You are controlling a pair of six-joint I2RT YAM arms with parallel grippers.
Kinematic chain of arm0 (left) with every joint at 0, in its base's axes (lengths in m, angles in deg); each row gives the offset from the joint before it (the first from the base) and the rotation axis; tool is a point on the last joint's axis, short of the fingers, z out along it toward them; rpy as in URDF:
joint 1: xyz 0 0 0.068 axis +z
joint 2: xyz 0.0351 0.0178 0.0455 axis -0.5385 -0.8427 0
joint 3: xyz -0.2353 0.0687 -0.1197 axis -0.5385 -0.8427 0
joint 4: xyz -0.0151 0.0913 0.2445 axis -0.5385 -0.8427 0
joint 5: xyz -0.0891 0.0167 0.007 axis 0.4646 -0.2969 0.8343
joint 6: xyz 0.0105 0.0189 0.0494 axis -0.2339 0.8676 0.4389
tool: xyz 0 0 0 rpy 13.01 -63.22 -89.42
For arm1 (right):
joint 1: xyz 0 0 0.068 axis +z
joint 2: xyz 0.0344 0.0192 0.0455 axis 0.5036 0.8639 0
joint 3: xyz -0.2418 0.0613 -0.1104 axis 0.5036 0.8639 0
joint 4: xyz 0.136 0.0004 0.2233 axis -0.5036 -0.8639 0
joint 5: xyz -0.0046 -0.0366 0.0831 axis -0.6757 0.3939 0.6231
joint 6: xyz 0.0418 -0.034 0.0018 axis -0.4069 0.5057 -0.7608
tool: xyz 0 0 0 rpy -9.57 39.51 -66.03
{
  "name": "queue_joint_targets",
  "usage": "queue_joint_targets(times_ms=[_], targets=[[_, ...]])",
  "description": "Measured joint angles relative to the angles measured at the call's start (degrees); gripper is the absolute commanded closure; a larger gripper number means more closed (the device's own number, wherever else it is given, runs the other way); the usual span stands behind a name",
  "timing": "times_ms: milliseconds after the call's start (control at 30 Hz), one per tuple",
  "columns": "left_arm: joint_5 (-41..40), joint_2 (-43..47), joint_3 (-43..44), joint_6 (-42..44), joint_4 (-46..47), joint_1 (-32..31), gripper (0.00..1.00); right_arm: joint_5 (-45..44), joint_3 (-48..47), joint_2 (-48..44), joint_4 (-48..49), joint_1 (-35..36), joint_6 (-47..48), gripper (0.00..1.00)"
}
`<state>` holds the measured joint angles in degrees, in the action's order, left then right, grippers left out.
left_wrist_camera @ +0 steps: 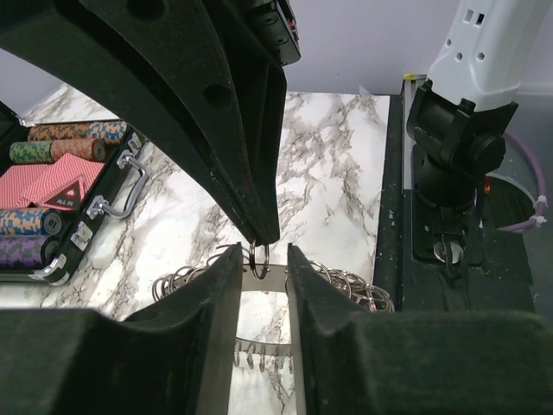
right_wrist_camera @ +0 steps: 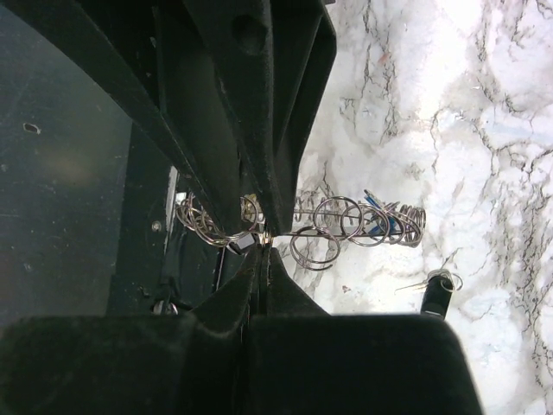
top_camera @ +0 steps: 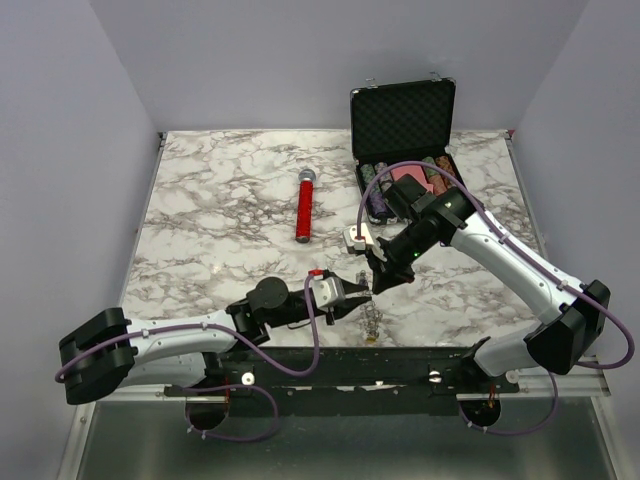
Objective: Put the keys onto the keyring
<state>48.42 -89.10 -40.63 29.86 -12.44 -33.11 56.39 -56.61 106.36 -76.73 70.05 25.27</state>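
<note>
The keyring point(top_camera: 372, 318) hangs just above the table's near edge, between the two grippers, with its yellow tag point(top_camera: 370, 340) at the bottom. It is a grey band point(left_wrist_camera: 263, 278) strung with many small split rings point(right_wrist_camera: 363, 223). My right gripper point(right_wrist_camera: 266, 242) comes down from above and is shut on one small ring point(left_wrist_camera: 259, 259) of it. My left gripper point(left_wrist_camera: 264, 255) reaches in from the left. Its jaws stand a little apart, with that ring and the band in the gap. A blue key point(right_wrist_camera: 383, 218) sits among the rings. A black-headed key point(right_wrist_camera: 436, 294) lies on the marble.
A red-handled microphone point(top_camera: 304, 206) lies mid-table. At the back right stands an open black case point(top_camera: 405, 150) with poker chips point(left_wrist_camera: 52, 216) and cards inside. The black mounting rail point(top_camera: 340, 360) and the right arm's base point(left_wrist_camera: 454, 173) are close by the keyring.
</note>
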Motion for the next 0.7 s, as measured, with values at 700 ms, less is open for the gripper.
queue_joint_targets(times_ms=[700], targets=[[0.5,-1.1,1.2,-0.1,-0.5,0.3,1.0,1.2,0.0,0.0,-0.7,0.0,0.1,1.0]])
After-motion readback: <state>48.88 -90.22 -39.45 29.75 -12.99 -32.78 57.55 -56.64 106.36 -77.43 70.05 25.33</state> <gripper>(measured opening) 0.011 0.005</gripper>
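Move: The small metal ring that the left hand is closing on already sits between its open fingertips, about 1 cm to the right of the hand point. The right hand already pinches it, the ring showing about 1 cm below that hand's point. The large keyring hangs some 6 cm below the left hand and about 1 cm to its right, level fore and aft; the black key fob lies on the table about 8 cm ahead, 4 cm right and 14 cm below. The left hand closes its partly open fingers around the small metal ring just beside the right fingertips, narrowing a little, pausing, then shutting fully, while the hand itself stays almost in place, easing only about half a centimetre to the right. The right hand keeps its shut pinch on that ring from above and holds practically still, so that at the end both sets of fingertips meet at the ring with the large keyring still hanging beneath them. ##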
